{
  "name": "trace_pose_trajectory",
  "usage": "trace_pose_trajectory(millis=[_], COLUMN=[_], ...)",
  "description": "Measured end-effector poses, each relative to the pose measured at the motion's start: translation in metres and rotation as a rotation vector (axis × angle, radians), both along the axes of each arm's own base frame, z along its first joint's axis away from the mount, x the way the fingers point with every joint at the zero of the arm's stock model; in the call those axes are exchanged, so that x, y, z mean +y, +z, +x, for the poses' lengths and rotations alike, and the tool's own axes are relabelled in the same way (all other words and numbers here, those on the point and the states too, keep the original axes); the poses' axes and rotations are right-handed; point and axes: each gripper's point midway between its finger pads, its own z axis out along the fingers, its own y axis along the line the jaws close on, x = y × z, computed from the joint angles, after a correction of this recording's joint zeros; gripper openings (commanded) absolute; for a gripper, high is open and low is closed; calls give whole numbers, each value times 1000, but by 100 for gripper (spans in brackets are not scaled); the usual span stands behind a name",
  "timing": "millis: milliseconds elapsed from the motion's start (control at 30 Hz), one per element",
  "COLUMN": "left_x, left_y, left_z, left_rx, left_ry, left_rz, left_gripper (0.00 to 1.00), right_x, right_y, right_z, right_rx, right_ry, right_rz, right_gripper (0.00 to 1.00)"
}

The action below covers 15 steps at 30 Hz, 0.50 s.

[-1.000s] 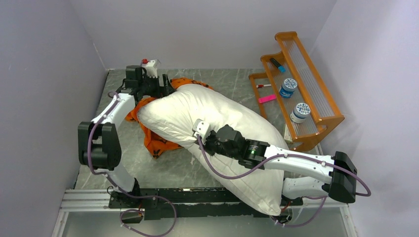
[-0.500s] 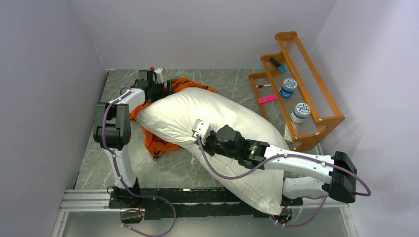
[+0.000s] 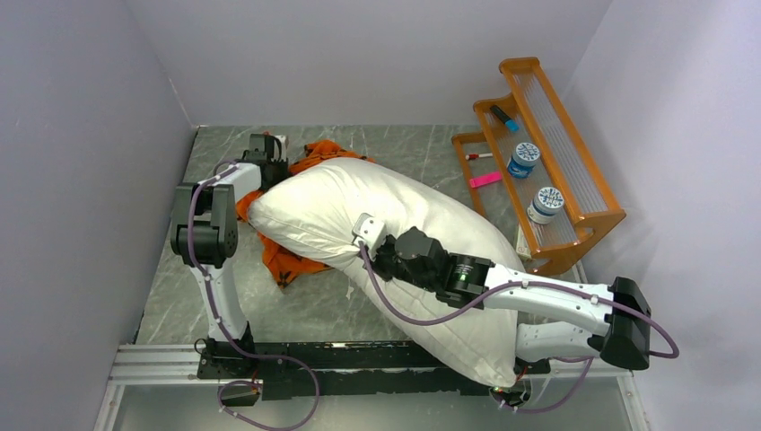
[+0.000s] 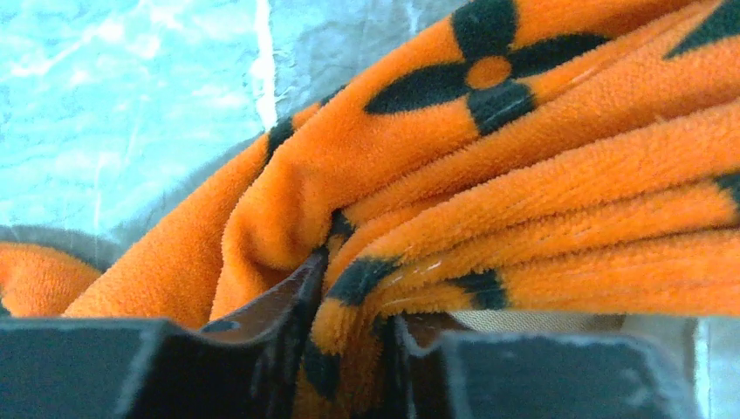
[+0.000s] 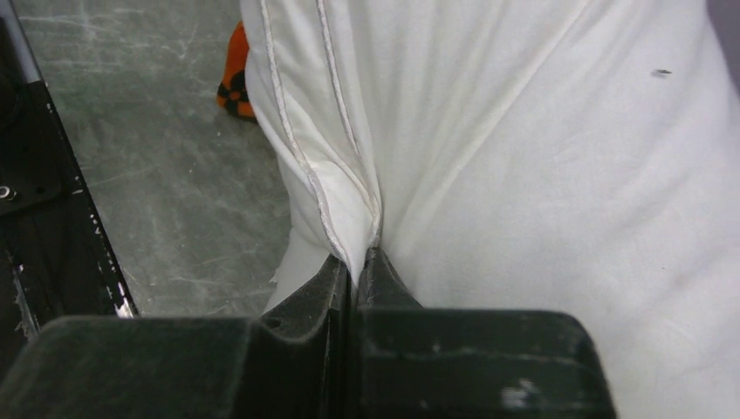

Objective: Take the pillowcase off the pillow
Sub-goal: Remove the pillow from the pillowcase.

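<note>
The white pillow (image 3: 395,215) lies slantwise across the table, its far left end resting on the orange pillowcase (image 3: 287,259), which is bunched under and behind that end. My left gripper (image 3: 276,167) is at the pillow's far left corner. In the left wrist view it (image 4: 358,323) is shut on a thick fold of the pillowcase (image 4: 524,201), orange fleece with dark motifs squeezed between both fingers. My right gripper (image 3: 363,235) rests on the pillow's near side. The right wrist view shows it (image 5: 353,271) shut on a piped seam of the pillow (image 5: 541,157).
An orange wooden rack (image 3: 574,215) stands at the right, holding two jars (image 3: 523,159) (image 3: 545,204), a marker (image 3: 503,117) and a pink item (image 3: 485,180). Walls close in on the left, back and right. The arms' mounting rail (image 3: 359,359) runs along the near edge.
My left arm swung in toward the pillow's far left end, dropped lower, and its jaws closed from wide open onto the orange fabric. The right gripper keeps its grip, hardly moved.
</note>
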Motion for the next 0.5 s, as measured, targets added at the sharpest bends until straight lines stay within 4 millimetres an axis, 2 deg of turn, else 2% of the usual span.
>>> trace_pose_trajectory(millis=[67,100,267,433,500], left_x=[5,8,31,75,94], left_y=[0,0,2,9,18], left_z=[-1,-2,-15,-35,-44], left_rx=[0,0,14,30,26], left_ry=[8,13,66,172,229], left_rz=[14,16,73,171,221], left_gripper=[7,5,5,5,5], right_x=[-2,-3,-13,-18,-19], right_y=[7,11,35,52,57], right_z=[3,4,9,15,15], right_rx=[-11,-16,-55,-90,-96], right_ry=[-19,-27,-74,-107,-111], right_rz=[8,14,59,84,93], right_gripper=[0,0,0,0,0])
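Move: The pillowcase lies gathered between the left hand's half-closed fingers, right at the hand point and just above the table. The pillow's far left corner bulges some 9 cm back and 4 cm left of that hand, about 7 cm higher. The right hand already pinches the pillow's cover; the pillow's middle is roughly 8 cm to its right, 3 cm back and 8 cm below. The gathered pillowcase is about 28 cm ahead of the right hand, 23 cm left and 19 cm below. The pillowcase is pinched as the left fingers finish closing, then dragged left about 10 cm and back some 4 cm, away from under the pillow's far edge, with the hand turning roughly 15 degrees counter-clockwise and its left side rising. The pillow, still gripped in the right hand, is meanwhile raised about 5 cm, the fingers tipping slightly up. ##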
